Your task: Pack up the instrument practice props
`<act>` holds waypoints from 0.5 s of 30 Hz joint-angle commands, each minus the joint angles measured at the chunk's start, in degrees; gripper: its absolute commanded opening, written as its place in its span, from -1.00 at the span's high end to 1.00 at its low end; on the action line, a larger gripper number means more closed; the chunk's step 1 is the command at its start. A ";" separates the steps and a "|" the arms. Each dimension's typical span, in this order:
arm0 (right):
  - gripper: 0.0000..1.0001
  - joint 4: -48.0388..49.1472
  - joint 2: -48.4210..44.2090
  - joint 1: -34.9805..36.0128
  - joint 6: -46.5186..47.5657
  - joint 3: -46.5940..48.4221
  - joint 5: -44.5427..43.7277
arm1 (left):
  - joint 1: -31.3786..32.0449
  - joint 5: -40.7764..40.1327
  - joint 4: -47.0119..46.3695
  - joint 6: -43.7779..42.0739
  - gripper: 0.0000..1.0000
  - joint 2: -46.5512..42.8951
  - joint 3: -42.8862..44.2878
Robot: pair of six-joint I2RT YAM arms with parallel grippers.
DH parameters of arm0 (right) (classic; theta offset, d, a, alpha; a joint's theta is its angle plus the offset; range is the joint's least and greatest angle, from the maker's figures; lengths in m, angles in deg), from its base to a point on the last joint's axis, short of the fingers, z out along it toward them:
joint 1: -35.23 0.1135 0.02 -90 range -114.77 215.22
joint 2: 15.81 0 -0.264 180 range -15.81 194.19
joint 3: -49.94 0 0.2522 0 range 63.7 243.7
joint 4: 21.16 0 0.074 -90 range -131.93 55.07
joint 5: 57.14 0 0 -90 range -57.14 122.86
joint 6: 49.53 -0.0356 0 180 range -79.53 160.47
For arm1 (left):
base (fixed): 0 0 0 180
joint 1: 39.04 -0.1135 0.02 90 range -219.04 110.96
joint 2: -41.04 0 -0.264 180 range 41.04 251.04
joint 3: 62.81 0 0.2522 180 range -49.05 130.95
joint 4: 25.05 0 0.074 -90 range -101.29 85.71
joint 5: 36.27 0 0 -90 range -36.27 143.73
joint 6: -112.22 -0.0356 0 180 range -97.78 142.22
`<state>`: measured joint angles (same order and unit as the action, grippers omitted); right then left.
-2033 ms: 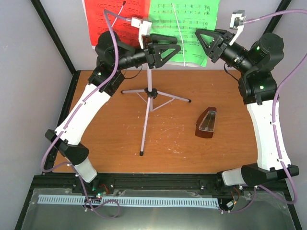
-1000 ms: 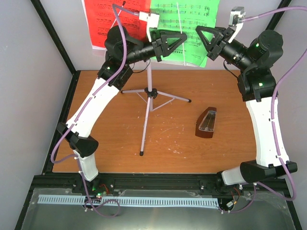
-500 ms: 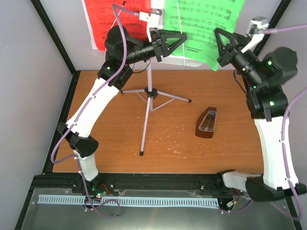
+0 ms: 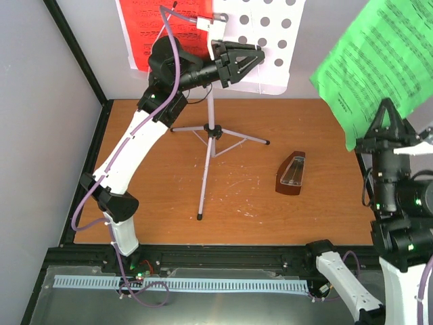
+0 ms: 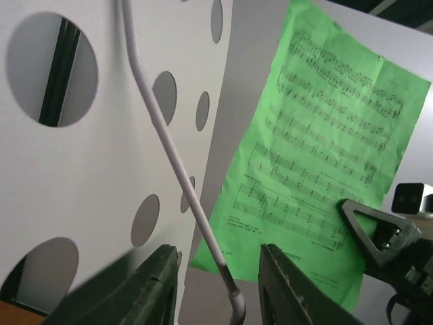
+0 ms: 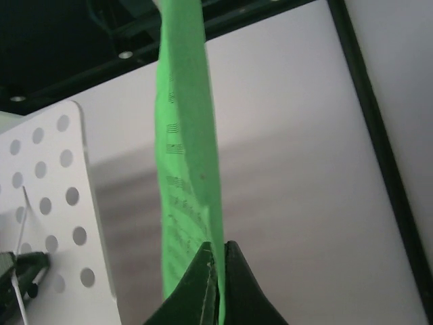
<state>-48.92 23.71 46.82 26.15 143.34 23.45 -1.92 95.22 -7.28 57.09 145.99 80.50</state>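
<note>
The silver tripod stand (image 4: 210, 152) rises at the table's back, and its perforated tray (image 4: 267, 37) has its right half bare. A red music sheet (image 4: 152, 30) still lies on the tray's left half. My left gripper (image 4: 254, 59) is at the tray, open (image 5: 220, 274), with the tray's thin wire retainer (image 5: 177, 172) running between its jaws and touching neither. My right gripper (image 4: 391, 114) is shut (image 6: 220, 256) on the bottom edge of the green music sheet (image 4: 379, 64), holding it upright in the air at the right, clear of the stand. The dark-brown metronome (image 4: 292, 173) stands on the table.
The stand's three legs (image 4: 237, 137) spread over the brown table's back middle. A black frame post (image 4: 74, 51) and grey walls close in the left and back. Along the near edge runs a black rail (image 4: 223, 256).
My right arm has swung the green sheet off the tray, to the right and towards the near side. The left jaws have parted around the wire retainer.
</note>
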 commanded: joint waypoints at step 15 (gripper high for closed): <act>0.94 -18.76 -14.95 -0.26 -9.56 -21.45 8.66 | 0.32 12.43 -7.66 -8.63 -0.65 -14.97 -20.63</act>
<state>-63.04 8.11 46.82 19.63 125.11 21.81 -1.92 101.69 -10.51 53.38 136.50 65.09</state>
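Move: About 14 cm ahead of the right hand, 3 cm to its left and 55 cm below stands the metronome, on the table. That hand already holds the green sheet, whose middle is some 5 cm ahead, 2 cm left and 5 cm up. The stand's bare panel lies roughly 16 cm ahead and 26 cm left of it, 5 cm higher. At the left hand's fingertips is the page wire's end; the bare panel is about 4 cm ahead of that hand and 3 cm up. Sinking about 13 cm towards the metronome and table, the right hand keeps its pinch on the green sheet, easing a couple of centimetres back and right, then mostly returning, while its fingers tip down some 15 degrees. The left hand spreads its part-open fingers wide around the page wire, then draws back from the bare panel and a little down. ##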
